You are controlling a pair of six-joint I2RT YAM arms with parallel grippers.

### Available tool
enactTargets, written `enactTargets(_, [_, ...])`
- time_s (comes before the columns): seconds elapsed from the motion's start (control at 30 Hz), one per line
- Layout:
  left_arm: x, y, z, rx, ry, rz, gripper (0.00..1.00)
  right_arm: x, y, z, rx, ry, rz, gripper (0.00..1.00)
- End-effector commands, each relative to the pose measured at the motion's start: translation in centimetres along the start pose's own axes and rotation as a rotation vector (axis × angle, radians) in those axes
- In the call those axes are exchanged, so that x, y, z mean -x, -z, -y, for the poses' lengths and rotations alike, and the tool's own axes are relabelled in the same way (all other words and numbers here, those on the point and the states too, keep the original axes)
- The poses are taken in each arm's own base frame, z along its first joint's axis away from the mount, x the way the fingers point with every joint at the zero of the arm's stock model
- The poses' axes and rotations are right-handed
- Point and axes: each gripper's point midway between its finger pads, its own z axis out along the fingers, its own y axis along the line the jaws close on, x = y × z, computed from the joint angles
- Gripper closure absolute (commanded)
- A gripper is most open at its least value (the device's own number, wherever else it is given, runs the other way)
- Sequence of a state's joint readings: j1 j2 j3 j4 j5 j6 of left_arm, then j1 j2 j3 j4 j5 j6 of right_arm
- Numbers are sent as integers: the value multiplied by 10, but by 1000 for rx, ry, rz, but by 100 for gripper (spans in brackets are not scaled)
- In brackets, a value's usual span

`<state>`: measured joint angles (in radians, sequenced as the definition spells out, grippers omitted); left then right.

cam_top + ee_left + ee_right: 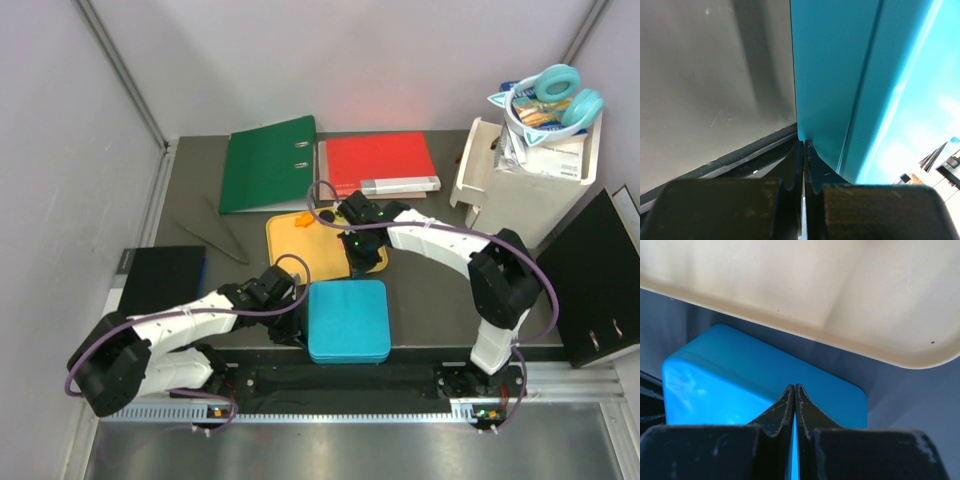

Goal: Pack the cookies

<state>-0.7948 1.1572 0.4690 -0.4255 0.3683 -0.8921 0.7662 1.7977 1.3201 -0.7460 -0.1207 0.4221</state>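
A closed teal box [348,320] sits at the near middle of the table. Behind it lies a yellow tray [290,250] with a small cluster of orange cookies [303,222] near its far edge. My left gripper [299,322] is shut and empty, its tips [804,143] pressed against the teal box [840,75] at the left wall's lower edge. My right gripper [362,264] is also shut and empty. It hovers over the tray's near right part, with the teal box [740,375] behind the tips [794,387] and the tray's pale rim [840,335] above.
A green binder [268,163] and a red binder [378,163] lie at the back. A white rack [520,180] holding teal headphones [555,95] stands back right. A black folder [600,275] leans at right, a black pad [160,278] lies at left, and grey tongs [215,235] lie beside the tray.
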Motion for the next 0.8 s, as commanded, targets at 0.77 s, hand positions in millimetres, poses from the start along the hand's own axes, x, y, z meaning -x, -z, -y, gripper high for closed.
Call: enactTargets(0.77, [27,0,-2,112,-27,67,98,-87,131,-51,354,122,380,100])
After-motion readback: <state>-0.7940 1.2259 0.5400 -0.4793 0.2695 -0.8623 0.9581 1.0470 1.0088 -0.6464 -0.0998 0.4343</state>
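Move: The lidded blue box has its middle about 9 cm back from the right hand, 1 cm to its left and some 4 cm lower, the fingertips being at its far edge. The yellow tray's middle lies roughly 8 cm ahead and 6 cm left of that hand, 6 cm lower. From the left hand, low at the box's left wall near the front corner, the box's middle is about 10 cm right and 5 cm forward, at its height; the tray's middle is 23 cm forward and 6 cm right. Shut, the right fingertips come free of the box's far edge, easing up and about 4 cm forward before the hand sweeps up to some 17 cm and swings back over the lid, ending about 10 cm back and 14 cm up, already sinking; its fingers tilt roughly 30 degrees forward and left. The left fingers, still closed, stay against the left wall and creep 2 cm forward along it. ##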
